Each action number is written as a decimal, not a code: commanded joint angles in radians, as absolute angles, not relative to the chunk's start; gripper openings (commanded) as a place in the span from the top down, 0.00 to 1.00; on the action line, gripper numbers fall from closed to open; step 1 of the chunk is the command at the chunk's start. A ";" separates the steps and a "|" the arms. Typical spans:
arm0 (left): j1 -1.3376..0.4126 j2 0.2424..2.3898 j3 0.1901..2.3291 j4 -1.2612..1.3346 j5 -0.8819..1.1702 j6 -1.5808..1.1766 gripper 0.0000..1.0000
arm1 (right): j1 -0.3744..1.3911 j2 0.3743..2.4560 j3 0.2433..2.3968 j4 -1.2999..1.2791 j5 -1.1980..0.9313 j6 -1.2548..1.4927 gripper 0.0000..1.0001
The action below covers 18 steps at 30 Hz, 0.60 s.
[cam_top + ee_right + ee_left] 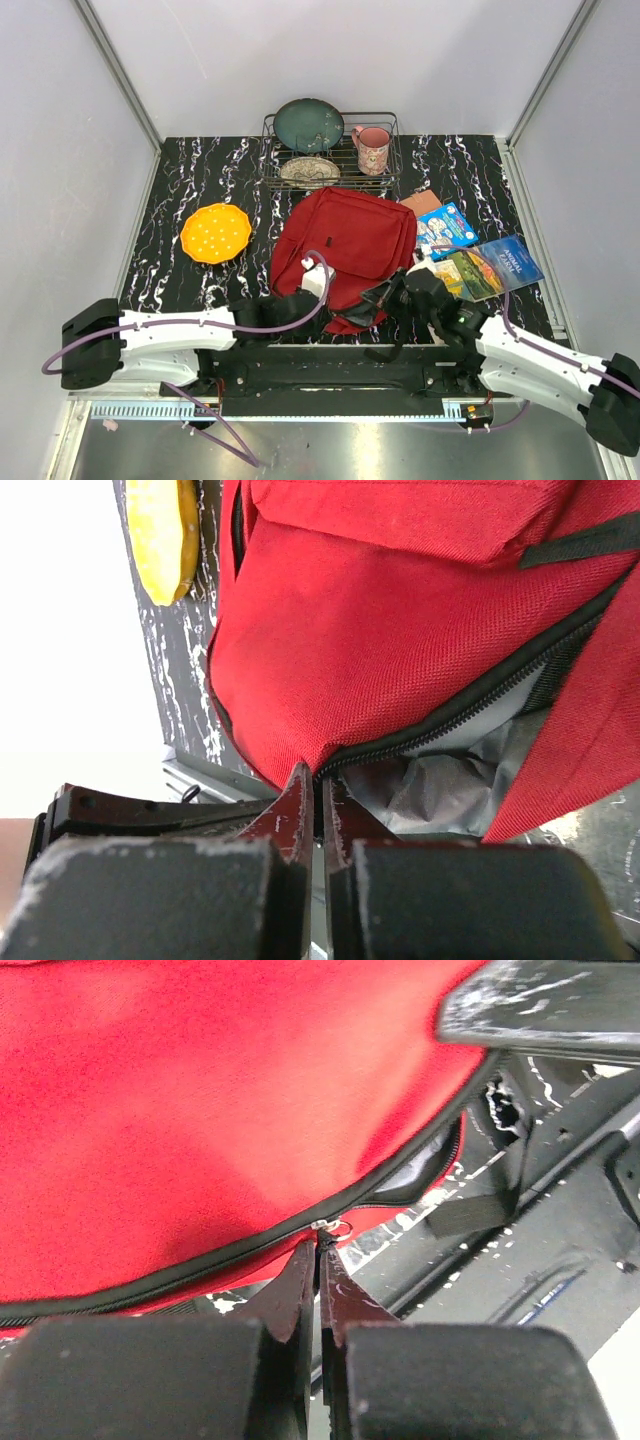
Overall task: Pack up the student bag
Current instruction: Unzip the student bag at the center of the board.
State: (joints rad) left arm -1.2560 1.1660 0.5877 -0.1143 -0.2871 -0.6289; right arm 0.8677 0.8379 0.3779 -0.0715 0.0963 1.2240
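The red student bag lies in the middle of the black marbled table, its open end toward the arms. My left gripper is shut on the small metal zipper pull at the bag's near left edge, fingertips pinched together on the black zipper track. My right gripper is shut on the bag's rim at the end of the zipper. Just right of it the zip gapes and grey lining shows. In the left wrist view the red fabric fills the upper frame.
An orange plate lies left of the bag. Behind it, a wire rack holds a green plate, a patterned dish and a pink mug. Books and a brown card lie right of the bag.
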 commanded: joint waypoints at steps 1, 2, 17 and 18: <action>-1.259 1.140 0.569 -0.248 -0.452 -0.690 1.00 | 0.870 0.789 0.426 -0.192 0.238 1.152 1.00; -1.253 1.137 0.572 -0.270 -0.472 -0.698 1.00 | 0.870 0.779 0.426 -0.198 0.241 1.149 1.00; -0.934 0.999 0.584 -0.485 -0.542 -0.681 1.00 | 0.868 0.624 0.561 -0.380 0.318 0.980 1.00; -0.908 0.991 0.586 -0.486 -0.523 -0.655 1.00 | 0.870 0.615 0.561 -0.383 0.318 0.979 1.00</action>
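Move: The left fingers already have the zip pull. The bag's lower left corner, where the zip bends, lies about 11 cm to their left, 6 cm ahead and 3 cm lower. The yellow plate is some 26 cm left, 20 cm ahead and 7 cm below. The right fingers already pinch the upper edge of the bag's opening, the zip pull about 7 cm to their left, 1 cm back and 2 cm lower. From them the yellow book is about 21 cm right, 6 cm ahead and 9 cm below. Left and forward, about 10 cm in all and quickening, the left hand draws the zip pull along the track towards the bag's lower left corner, dipping slightly before rising again and turning some 25 degrees counter-clockwise. The right hand keeps its pinch on the opening's edge, shifts a little right, then lifts it about 4 cm. Both grippers stay shut. ##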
